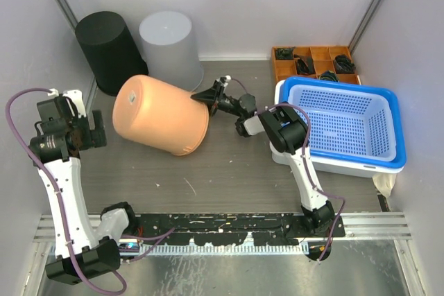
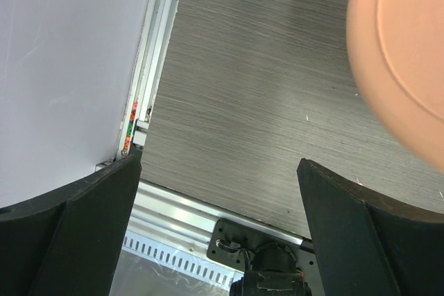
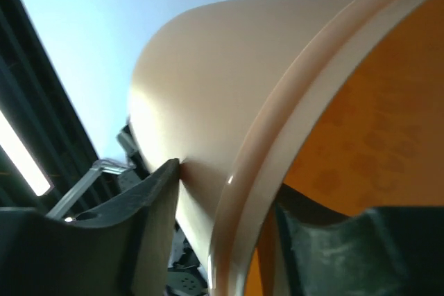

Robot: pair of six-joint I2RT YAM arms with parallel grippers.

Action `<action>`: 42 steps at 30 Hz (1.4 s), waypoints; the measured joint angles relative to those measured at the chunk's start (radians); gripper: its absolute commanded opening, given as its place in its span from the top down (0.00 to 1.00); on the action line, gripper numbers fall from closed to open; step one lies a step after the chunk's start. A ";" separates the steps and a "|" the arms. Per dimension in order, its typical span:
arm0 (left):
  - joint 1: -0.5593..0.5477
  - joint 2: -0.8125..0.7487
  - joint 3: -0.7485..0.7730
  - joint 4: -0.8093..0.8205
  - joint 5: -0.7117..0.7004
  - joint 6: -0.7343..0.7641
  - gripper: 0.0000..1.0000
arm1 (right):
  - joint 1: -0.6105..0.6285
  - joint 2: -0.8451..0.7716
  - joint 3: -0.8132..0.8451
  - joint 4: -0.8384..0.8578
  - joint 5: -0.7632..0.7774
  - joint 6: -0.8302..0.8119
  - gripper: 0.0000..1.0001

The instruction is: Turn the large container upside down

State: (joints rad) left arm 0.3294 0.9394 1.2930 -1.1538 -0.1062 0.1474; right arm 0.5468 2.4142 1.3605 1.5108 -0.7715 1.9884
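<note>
The large orange container (image 1: 161, 114) lies tilted on its side in the middle of the table, its base toward the left and its open mouth toward the right. My right gripper (image 1: 206, 98) is shut on its rim (image 3: 277, 171): one finger (image 3: 149, 220) presses the outer wall and the other finger (image 3: 326, 247) is inside the mouth. My left gripper (image 1: 94, 129) is open and empty, just left of the container's base, which shows at the right edge of the left wrist view (image 2: 406, 60).
A black bin (image 1: 109, 50) and a grey bin (image 1: 171, 46) stand upside down at the back. A blue basket (image 1: 343, 126) in a white tray sits at the right, with an orange parts box (image 1: 316, 64) behind it. Enclosure walls stand on both sides.
</note>
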 measured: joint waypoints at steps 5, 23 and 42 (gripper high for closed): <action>0.000 0.000 -0.005 0.008 0.006 0.000 0.01 | -0.017 0.037 -0.047 -0.073 -0.066 -0.158 0.04; 0.000 -0.001 -0.039 0.010 0.069 0.029 0.01 | 0.050 -0.154 0.446 -1.703 0.399 -1.532 0.00; 0.096 0.274 -0.169 -0.126 0.458 0.504 0.01 | -0.068 -1.129 0.046 -2.438 0.466 -2.610 0.00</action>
State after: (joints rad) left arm 0.4255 1.2129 1.1236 -1.2793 0.3519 0.6510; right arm 0.4793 1.2850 1.4067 -0.9268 -0.3058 -0.6216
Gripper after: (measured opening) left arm 0.995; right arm 0.996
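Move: The orange container, tipped on its side with its open rim facing right and its bottom to the left, has its upper rim between the right fingers; its middle is about 12 cm left, 6 cm back and 6 cm below that hand. The grey container stands roughly 13 cm ahead and 8 cm left; the blue basket lies some 47 cm right and 7 cm back. From the left hand, the orange container's middle is some 20 cm right, 5 cm ahead and 11 cm lower. The orange container's rim is let go as the right fingers, already part open, spread fully while the hand sinks about 12 cm. That hand swings forward clear of the container, then up, right and back towards the basket's near-left corner, its wrist turning over 100 degrees until the fingers point down. Late on, the open left hand drops about 11 cm and shifts right beside the container, wrist turning clockwise. ##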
